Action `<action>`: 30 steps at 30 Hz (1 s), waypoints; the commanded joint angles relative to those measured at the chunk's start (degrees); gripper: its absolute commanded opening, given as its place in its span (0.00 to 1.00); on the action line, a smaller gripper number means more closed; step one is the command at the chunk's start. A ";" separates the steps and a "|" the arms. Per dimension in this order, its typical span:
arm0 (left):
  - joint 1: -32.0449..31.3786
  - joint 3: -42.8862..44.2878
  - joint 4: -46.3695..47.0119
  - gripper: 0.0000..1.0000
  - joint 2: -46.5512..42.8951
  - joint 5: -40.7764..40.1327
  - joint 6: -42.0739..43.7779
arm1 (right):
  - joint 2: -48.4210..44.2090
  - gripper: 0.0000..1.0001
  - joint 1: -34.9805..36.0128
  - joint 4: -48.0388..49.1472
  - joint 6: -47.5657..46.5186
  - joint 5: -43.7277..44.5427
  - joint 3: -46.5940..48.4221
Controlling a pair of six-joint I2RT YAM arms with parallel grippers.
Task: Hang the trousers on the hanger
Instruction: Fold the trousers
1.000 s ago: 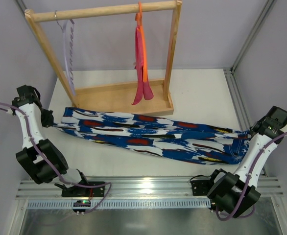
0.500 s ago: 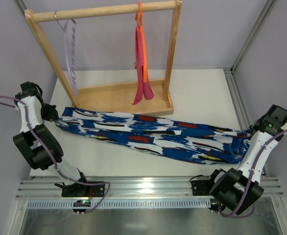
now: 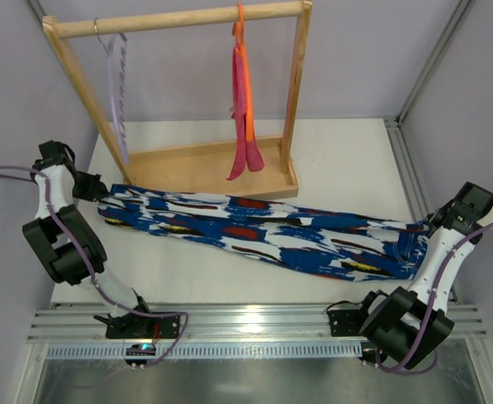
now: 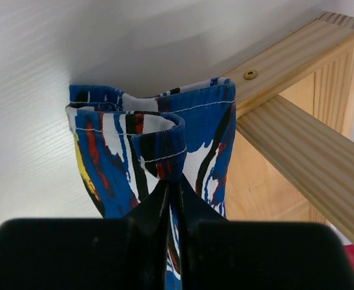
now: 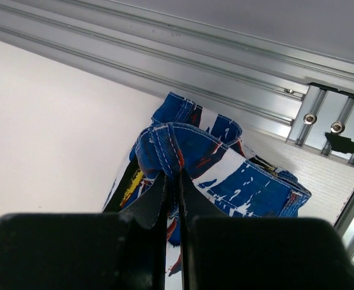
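The trousers (image 3: 255, 231), in a blue, white, red and black print, stretch across the table from left to right. My left gripper (image 3: 92, 190) is shut on their left end, the hem (image 4: 159, 139) pinched between its fingers beside the rack's base. My right gripper (image 3: 432, 225) is shut on the waistband (image 5: 171, 145) at the right end, near the table's metal rail. The pale lilac hanger (image 3: 117, 84) hangs from the left part of the wooden rack's top bar, apart from both grippers.
The wooden rack (image 3: 179, 20) stands at the back with a tray-like base (image 3: 204, 172). An orange hanger carrying a pink cloth (image 3: 245, 109) hangs from its right part. Aluminium rails (image 3: 410, 181) run along the table's right side and front edge.
My left gripper has lowered and carried the trousers' left end back towards the rack's base. The cloth now lies slacker at its left end. The right gripper has barely moved.
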 commanded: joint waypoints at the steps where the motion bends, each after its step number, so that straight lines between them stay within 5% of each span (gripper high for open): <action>1: 1.20 1.49 9.31 0.04 2.26 -1.23 -0.41 | 0.48 0.03 -0.65 9.32 0.28 5.04 0.74; 6: 1.02 1.93 11.41 0.12 3.85 0.00 -0.50 | 1.71 0.10 -0.64 11.43 0.89 3.11 -0.31; 11: 1.02 1.41 16.52 0.41 4.38 6.41 0.82 | 2.59 0.23 -0.56 13.71 -0.34 -0.67 -1.63; 13: 1.02 1.23 16.08 0.58 3.41 5.55 2.31 | 2.15 0.29 -0.47 14.15 -1.04 -1.55 -2.07; 16: 1.02 0.44 14.33 0.69 1.04 2.30 4.94 | 1.89 0.37 -0.38 14.16 -1.66 -4.36 -1.89; 22: 0.93 -4.56 10.88 0.73 -5.80 -5.70 9.86 | 1.19 0.48 0.49 13.01 -2.62 -12.79 -1.28; 30: 1.11 -16.69 15.72 0.77 -10.74 -4.13 13.21 | -3.73 0.55 3.04 12.40 -2.71 -18.16 -1.37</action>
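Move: The left hand pinches the trousers' leg end roughly 4 cm above the table; the rack's left post foot is some 5 cm farther out and 9 cm to its right, and the wooden tray's middle about 8 cm ahead and 32 cm right. The right hand pinches the waistband about 5 cm above the table, with the trousers' pocket some 6 cm back and 6 cm to its left. Both hands let go of the trousers' ends as their fingers open wide. The left dips slightly and slides forward about 4.5 cm while opening, then draws back roughly 7 cm, rolling its left side up; the right sinks a little and pushes forward, then swings left and up off the waistband, about 5 cm forward in all, turning counter-clockwise and tipping its fingers outward. ##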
